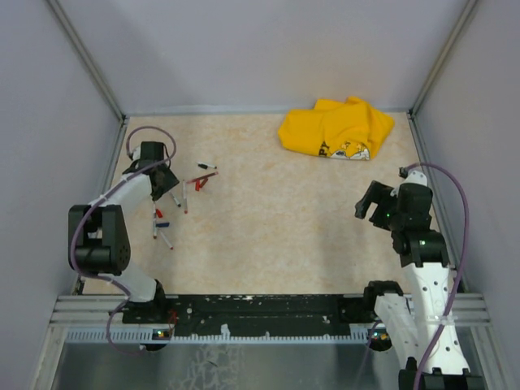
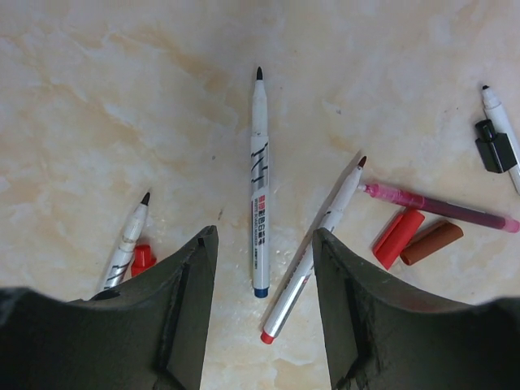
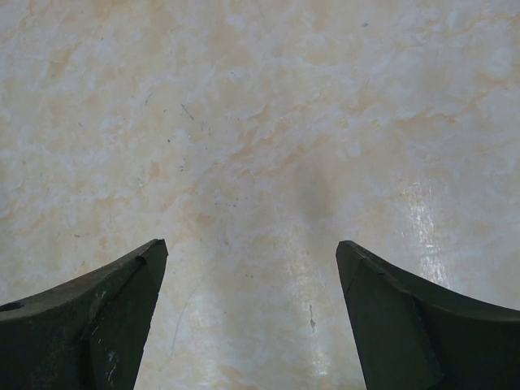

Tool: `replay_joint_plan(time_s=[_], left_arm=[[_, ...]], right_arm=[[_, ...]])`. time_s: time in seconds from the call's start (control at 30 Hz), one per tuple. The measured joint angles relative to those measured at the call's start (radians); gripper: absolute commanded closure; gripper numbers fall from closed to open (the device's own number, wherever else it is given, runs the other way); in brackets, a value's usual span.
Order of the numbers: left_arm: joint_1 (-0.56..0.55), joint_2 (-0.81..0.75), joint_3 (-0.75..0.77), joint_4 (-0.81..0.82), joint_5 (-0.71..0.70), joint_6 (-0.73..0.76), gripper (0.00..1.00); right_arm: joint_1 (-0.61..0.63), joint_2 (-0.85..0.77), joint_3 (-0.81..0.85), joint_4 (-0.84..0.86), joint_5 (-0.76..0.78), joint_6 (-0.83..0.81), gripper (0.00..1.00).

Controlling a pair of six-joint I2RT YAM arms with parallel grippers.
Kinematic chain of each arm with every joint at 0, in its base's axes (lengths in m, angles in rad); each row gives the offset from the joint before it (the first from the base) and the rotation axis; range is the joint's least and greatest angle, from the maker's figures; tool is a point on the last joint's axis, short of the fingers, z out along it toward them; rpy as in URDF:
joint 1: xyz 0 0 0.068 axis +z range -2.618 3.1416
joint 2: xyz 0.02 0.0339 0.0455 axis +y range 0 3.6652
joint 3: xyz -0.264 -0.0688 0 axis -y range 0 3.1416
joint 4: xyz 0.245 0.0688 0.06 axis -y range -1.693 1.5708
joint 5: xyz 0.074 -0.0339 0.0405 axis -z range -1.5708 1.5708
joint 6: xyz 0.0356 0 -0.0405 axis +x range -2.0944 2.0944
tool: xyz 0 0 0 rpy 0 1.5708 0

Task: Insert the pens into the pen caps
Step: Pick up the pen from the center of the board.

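Observation:
My left gripper (image 2: 264, 236) hovers open over a scatter of pens at the table's left side. A white pen with a blue end (image 2: 259, 187) and a white pen with a red end (image 2: 313, 252) lie on the table between its jaws, neither gripped. Another white pen (image 2: 130, 240) lies left of the jaws beside a small red cap (image 2: 144, 258). To the right lie a thin pink-red pen (image 2: 443, 207), a red cap (image 2: 398, 237), a brown cap (image 2: 431, 243), a black cap (image 2: 495, 150) and one more pen (image 2: 502, 122). My right gripper (image 3: 250, 248) stands open over bare table at the right (image 1: 374, 203).
A crumpled yellow cloth (image 1: 337, 128) lies at the back right of the marbled table (image 1: 276, 227). Grey walls enclose the table on the left, back and right. The arms' base rail (image 1: 260, 309) runs along the near edge.

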Motion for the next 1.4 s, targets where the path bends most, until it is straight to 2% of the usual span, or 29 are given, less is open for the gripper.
replay_joint_plan(time_s=[0.57, 0.87, 1.03, 1.4], left_arm=[[0.033, 0.180, 0.081, 0.026, -0.005, 0.000, 0.48], [0.040, 0.235, 0.131, 0.021, -0.014, -0.001, 0.54], [0.046, 0.249, 0.147, 0.018, -0.023, 0.002, 0.66], [0.051, 0.280, 0.180, 0.018, -0.024, 0.027, 0.85]], right_arm=[[0.000, -0.006, -0.008, 0.021, -0.005, 0.000, 0.15], [0.000, -0.011, -0.008, 0.021, -0.007, 0.000, 0.15], [0.001, -0.013, -0.010, 0.024, -0.007, 0.000, 0.15], [0.001, -0.019, -0.014, 0.025, -0.007, 0.000, 0.16]])
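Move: The pen with the blue end lies about 3 cm ahead of the left gripper, 2 cm to its left and 5 cm below, its tip pointing forward-left. Its red-ended neighbour is 1 cm ahead and 3 cm right of the gripper. A red cap sits 5 cm ahead and 7 cm right, another 4 cm back and 6 cm left. From the right hand, the blue-ended pen is roughly 19 cm ahead, 66 cm left and 17 cm below. Bring the left gripper down some 4 cm onto the blue-ended pen while easing forward and slightly left, tipping the fingers about 5 degrees steeper. Once low, stay at that height and slide on forward-left a further 2 cm along the pen towards its tip, closing the half-open fingers to pinch the barrel on its tip-side half. ##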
